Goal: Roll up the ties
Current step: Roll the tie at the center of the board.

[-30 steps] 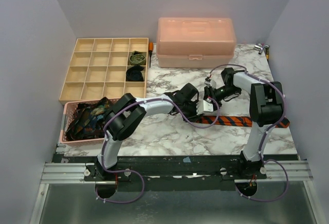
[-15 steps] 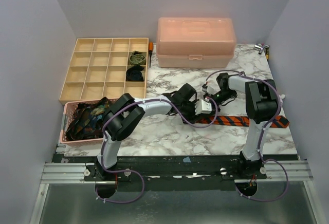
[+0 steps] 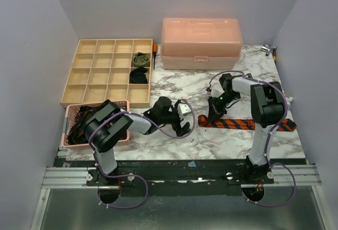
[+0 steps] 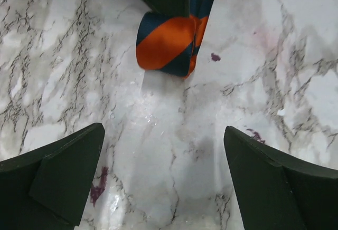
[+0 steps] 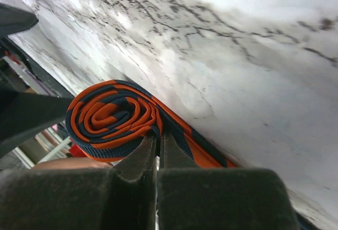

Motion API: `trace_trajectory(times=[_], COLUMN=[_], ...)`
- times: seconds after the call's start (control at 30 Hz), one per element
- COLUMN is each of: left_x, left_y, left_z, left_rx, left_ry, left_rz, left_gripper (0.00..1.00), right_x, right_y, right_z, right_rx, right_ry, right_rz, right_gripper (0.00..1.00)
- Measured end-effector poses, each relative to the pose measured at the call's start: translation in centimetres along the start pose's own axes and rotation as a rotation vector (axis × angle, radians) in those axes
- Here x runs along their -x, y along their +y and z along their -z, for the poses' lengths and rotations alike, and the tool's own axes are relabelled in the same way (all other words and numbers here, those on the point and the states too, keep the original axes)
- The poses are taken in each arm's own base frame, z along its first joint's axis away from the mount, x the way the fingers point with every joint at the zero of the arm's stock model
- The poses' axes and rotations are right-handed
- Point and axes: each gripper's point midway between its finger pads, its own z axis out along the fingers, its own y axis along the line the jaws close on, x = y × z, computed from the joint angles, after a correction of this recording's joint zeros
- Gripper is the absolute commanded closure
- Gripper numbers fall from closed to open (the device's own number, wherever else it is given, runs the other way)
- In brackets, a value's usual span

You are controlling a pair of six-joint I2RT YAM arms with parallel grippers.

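Observation:
An orange-and-navy striped tie (image 3: 248, 124) lies flat across the right of the marble table, its left end wound into a roll (image 5: 113, 116). My right gripper (image 5: 157, 137) is shut, its tips pinching the fabric where the roll meets the flat strip; from above, the right gripper (image 3: 211, 116) sits at the tie's left end. Well to the left of the roll, my left gripper (image 3: 182, 117) is open over bare marble. In the left wrist view its wide-apart fingers (image 4: 58, 177) hold nothing, and the roll (image 4: 166, 42) lies ahead of them.
A tan compartment tray (image 3: 95, 74) at the back left holds an olive rolled tie (image 3: 140, 59) and a black one (image 3: 139, 75). A pink basket (image 3: 67, 135) of loose dark ties (image 3: 84, 119) sits at the front left. A pink lidded box (image 3: 200, 42) stands at the back.
My left gripper opened, let go of the roll and drew back to the left. My right gripper closed at the roll and stays there.

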Motion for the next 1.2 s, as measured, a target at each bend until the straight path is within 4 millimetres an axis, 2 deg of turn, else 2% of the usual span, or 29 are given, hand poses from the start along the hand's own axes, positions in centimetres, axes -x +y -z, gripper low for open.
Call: trace_trajectory(times=[0.1,0.2,0.23,0.33,0.5,0.57,0.77,0.83,0.9,1.0,1.2], left_x=[1.1,4.3,4.7,4.0,2.0,2.2,4.8,5.0,5.0,4.8,4.3], left_y=[-0.6,-0.2,-0.2,-0.5,-1.8,-1.8,-0.1,0.0,0.0,0.0,-0.5], left_z=[-0.1,-1.0,-1.1,-2.0,-5.0,-5.8,-7.5,-8.0,-8.1,-8.2,-8.0], left_rx=[-0.028,-0.049,-0.051,-0.062,-0.104,-0.110,-0.075,-0.077,-0.080,-0.083,-0.077], left_ry=[-0.064,-0.211,-0.249,-0.298,-0.313,-0.333,-0.434,-0.446,-0.453,-0.461,-0.455], left_rz=[0.053,0.049,0.041,0.034,0.040,0.030,-0.012,-0.013,-0.004,-0.004,-0.020], left_gripper=[0.01,0.02,0.03,0.11,0.30,0.34,0.51,0.55,0.55,0.49,0.48], right_x=[-0.2,-0.4,-0.4,-0.4,-0.4,-0.4,-0.4,-0.4,-0.4,-0.4,-0.4], right_y=[0.4,0.6,0.6,0.6,0.6,0.5,0.5,0.5,0.4,0.4,0.4], right_z=[-0.3,-0.5,-0.6,-0.6,-0.6,-0.6,-0.7,-0.7,-0.7,-0.7,-0.7], right_rx=[-0.034,-0.050,-0.052,-0.052,-0.051,-0.051,-0.052,-0.054,-0.053,-0.054,-0.053], right_ry=[0.014,0.023,0.023,0.024,0.028,0.030,0.031,0.032,0.032,0.032,0.034], right_rz=[0.031,0.045,0.045,0.044,0.034,0.032,0.027,0.020,0.014,0.009,0.006], right_gripper=[1.00,1.00,1.00,1.00,1.00,1.00,1.00,1.00,1.00,1.00,1.00])
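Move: To the right of the left hand, about 9 cm off and 2 cm forward, lies the rolled end of the striped tie, roughly 2 cm lower. The tie's flat stretch runs on from it to the right, its middle some 30 cm right of the left hand and level with it; the black rolled tie in the tray is about 20 cm forward and 18 cm left. The right hand already pinches the tie, with the roll about 3 cm to its left at fingertip height. Reaching right some 9 cm, the left hand first lifts about 3.5 cm and sinks back, then ends slightly forward around the roll. Its wrist tips about 25 degrees so the down-slanting fingers come nearly level, while they close from wide open to half open and take the roll between them. The right hand keeps its shut pinch on the tie beside the roll, almost still. ##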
